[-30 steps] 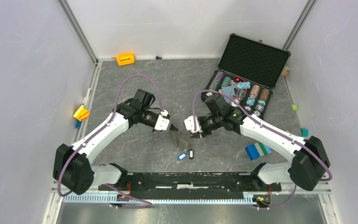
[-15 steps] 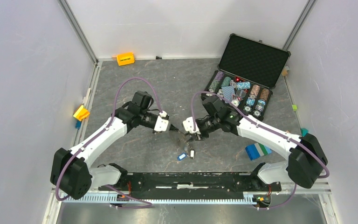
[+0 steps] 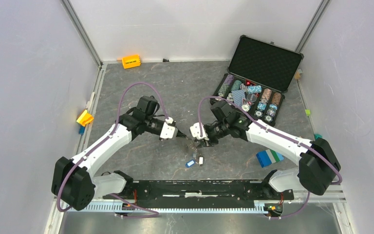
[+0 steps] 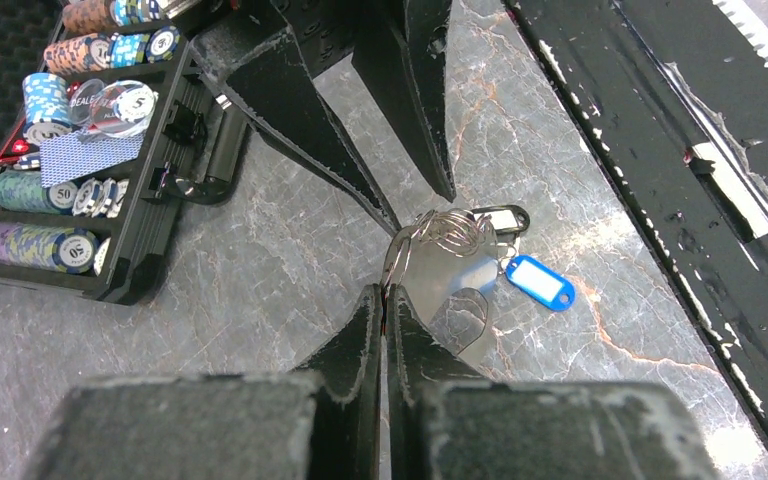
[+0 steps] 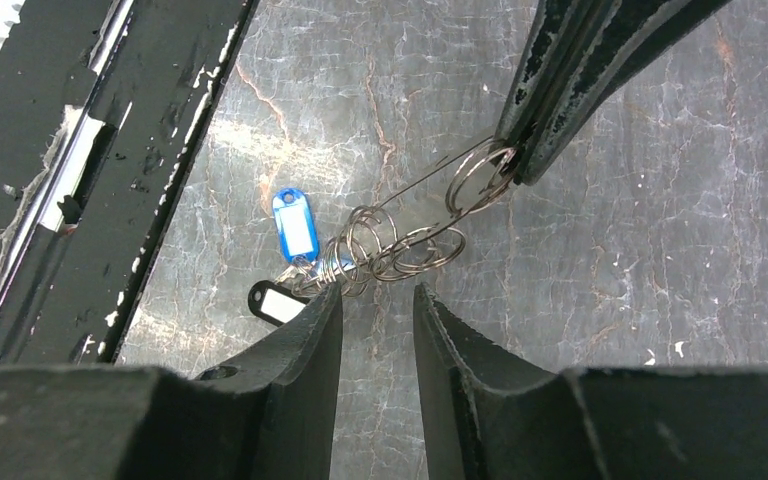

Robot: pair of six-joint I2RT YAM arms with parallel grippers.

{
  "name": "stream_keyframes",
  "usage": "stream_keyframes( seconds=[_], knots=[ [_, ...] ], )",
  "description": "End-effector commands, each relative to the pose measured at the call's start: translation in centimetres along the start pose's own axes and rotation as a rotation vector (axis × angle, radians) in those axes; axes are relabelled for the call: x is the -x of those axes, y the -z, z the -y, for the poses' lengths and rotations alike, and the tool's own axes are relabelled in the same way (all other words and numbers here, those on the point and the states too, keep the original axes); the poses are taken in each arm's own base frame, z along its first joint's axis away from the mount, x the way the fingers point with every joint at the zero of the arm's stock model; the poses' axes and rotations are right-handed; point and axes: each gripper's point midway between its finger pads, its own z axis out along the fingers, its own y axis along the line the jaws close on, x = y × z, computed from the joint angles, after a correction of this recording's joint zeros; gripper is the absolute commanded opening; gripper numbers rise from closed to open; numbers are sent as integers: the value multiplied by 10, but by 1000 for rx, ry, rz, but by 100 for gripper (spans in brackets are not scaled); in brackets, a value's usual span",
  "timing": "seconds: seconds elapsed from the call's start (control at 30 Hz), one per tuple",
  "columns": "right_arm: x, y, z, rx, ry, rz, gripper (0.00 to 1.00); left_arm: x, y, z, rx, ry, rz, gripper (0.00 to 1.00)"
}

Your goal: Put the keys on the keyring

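The keyring [image 5: 410,235], a chain of thin wire loops, hangs slanted over the table. My left gripper [image 4: 384,295] is shut on its upper end loop [image 5: 480,180]. Its lower end reaches the keys: a blue-tagged key [image 5: 295,225] and a black-tagged key [image 5: 275,303], both lying on the table. They are threaded on. My right gripper [image 5: 378,290] is open, its fingertips just short of the lower loops, with nothing between them. From above, the two grippers meet nose to nose at the keyring [image 3: 191,142], with the blue key [image 3: 190,163] just nearer.
An open black case [image 3: 265,61] of poker chips stands at the back right. An orange block [image 3: 131,61] lies at the back, a yellow one [image 3: 84,117] at the left wall, and a blue-green block [image 3: 269,157] at the right. The black base rail [image 3: 195,187] runs along the near edge.
My right gripper has come down slightly beside the keyring and narrowed its jaws a little. My left gripper, still shut on the ring, has not moved.
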Motion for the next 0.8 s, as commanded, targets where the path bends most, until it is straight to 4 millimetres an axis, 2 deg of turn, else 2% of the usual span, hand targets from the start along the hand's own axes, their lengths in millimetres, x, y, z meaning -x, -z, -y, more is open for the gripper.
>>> stream_keyframes(
  seconds=[0.0,0.1,0.23,0.37,0.47,0.6,0.77],
  knots=[
    [-3,2,3,-14,-22,-2,38,16,2,0,7,-29,52,2],
    [-5,9,9,-62,-19,-15,38,14,4,-4,33,3,46,2],
    [3,28,19,-168,41,-32,37,15,7,-13,84,97,56,2],
    [17,44,26,-246,101,-26,37,23,12,-46,272,343,84,2],
    [28,53,31,-294,131,-14,36,23,18,-55,336,504,57,2],
    [39,55,34,-317,134,3,37,22,22,-60,400,670,49,2],
    [37,45,37,-323,110,-17,38,19,27,-64,481,803,37,2]
  ],
)
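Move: The left gripper still pinches one end of the metal keyring plate. The plate's middle lies about 4 cm back, 1 cm right and 4 cm below that hand. From the empty, half-open right gripper, the middle is some 4 cm left, 1 cm back and roughly level. The blue tag sits about 8 cm back, 4 cm left and 8 cm below the right hand; the black tag is about 7 cm back, 1 cm right and equally low. Keep the left grip shut on the plate's end and carry it forward about 4 cm and slightly up, rolling the wrist hard and swinging the fingers counter-clockwise some 30 degrees to turn the plate. Meanwhile, back the right gripper off to the right and forward a little, then lift it about 5 cm clear, above the rings, fingers staying half open. ##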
